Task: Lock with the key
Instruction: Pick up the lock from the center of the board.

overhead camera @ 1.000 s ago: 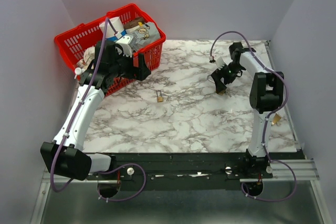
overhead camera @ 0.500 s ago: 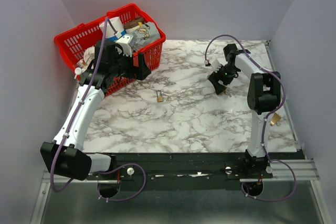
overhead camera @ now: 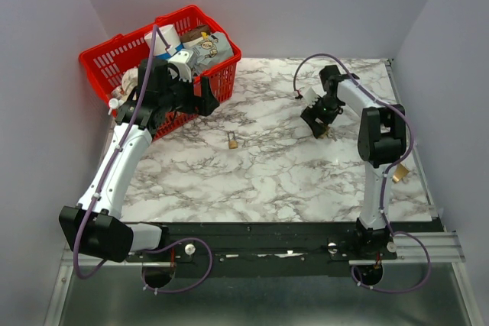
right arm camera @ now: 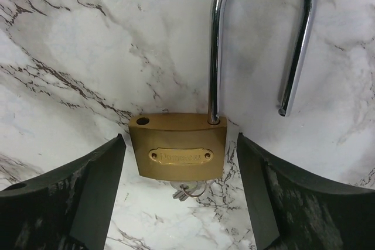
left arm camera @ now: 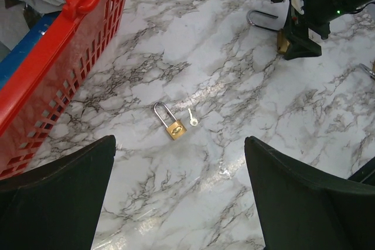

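Note:
A large brass padlock [right arm camera: 177,146] lies flat on the marble table, its steel shackle [right arm camera: 261,39] swung open. A key with a small ring [right arm camera: 187,189] sticks out of its bottom. My right gripper [right arm camera: 180,144] straddles the lock's body, open, with a thin gap at each finger. In the top view the right gripper [overhead camera: 316,121] is low over the table at the back right. A small brass padlock [left arm camera: 170,124] and a loose small key [left arm camera: 192,118] lie mid-table. My left gripper [left arm camera: 180,144] hangs open above them, holding nothing.
A red basket [overhead camera: 114,55] full of packages stands at the back left, close to the left gripper [overhead camera: 206,95]. Another brass lock [overhead camera: 400,175] lies by the right arm near the table's right edge. Walls close in the left, back and right sides.
The right gripper has turned a little over the large padlock and its fingers have come closer together around the body. The left arm has not moved.

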Controlling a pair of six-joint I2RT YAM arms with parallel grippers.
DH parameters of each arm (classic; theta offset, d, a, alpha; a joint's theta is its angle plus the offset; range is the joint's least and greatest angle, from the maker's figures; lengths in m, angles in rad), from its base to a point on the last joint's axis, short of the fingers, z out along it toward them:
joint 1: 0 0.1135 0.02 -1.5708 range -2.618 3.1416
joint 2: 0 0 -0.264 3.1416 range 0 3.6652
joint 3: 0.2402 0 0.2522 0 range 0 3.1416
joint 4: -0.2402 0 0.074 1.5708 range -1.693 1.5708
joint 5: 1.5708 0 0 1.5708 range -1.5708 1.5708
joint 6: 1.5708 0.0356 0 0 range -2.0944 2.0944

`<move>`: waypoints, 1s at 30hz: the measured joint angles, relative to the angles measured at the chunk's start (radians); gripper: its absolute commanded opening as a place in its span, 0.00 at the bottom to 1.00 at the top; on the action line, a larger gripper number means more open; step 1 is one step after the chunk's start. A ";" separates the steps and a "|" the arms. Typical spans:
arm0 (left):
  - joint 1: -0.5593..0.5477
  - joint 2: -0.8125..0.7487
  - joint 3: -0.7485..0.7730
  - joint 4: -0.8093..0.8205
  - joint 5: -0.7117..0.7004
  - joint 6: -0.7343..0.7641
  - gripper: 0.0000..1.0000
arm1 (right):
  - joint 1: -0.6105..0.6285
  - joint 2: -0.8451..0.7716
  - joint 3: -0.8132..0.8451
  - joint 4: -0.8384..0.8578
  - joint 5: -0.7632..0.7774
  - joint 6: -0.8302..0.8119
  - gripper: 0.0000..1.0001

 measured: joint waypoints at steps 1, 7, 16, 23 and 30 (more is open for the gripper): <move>0.000 0.000 0.000 0.000 -0.002 0.000 0.99 | 0.001 0.000 0.000 -0.001 0.002 0.002 0.75; 0.000 0.001 0.000 0.000 -0.005 0.001 0.99 | 0.004 0.000 0.000 -0.004 0.005 0.014 0.49; 0.000 -0.084 -0.135 0.122 0.085 0.064 0.99 | 0.006 -0.038 -0.027 -0.057 -0.044 0.015 0.16; -0.002 -0.181 -0.262 0.266 0.229 0.276 0.99 | 0.006 -0.128 0.011 -0.203 -0.162 0.015 0.01; -0.091 -0.196 -0.351 0.286 0.348 0.671 0.98 | 0.019 -0.243 0.027 -0.327 -0.330 0.008 0.01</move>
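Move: The lock's brass body already lies on the table between the right hand's open fingers, within about 1 cm of their middle, its shackle running forward-left. A small padlock lies some 27 cm to that hand's left and 2 cm back; a third lock about 23 cm right and 12 cm back, all at table height. From the left hand, the lock being gripped is roughly 33 cm right, 8 cm ahead and 27 cm below. The right fingers close on both ends of the lock's brass body and pinch it; then the right hand carries it up about 11 cm, back about 8 and left about 5, speeding up, fingertips swinging some 20 degrees to the left. Meanwhile the open left hand comes back and right towards the lock, sinking slightly while its fingers swing clockwise and level out. ##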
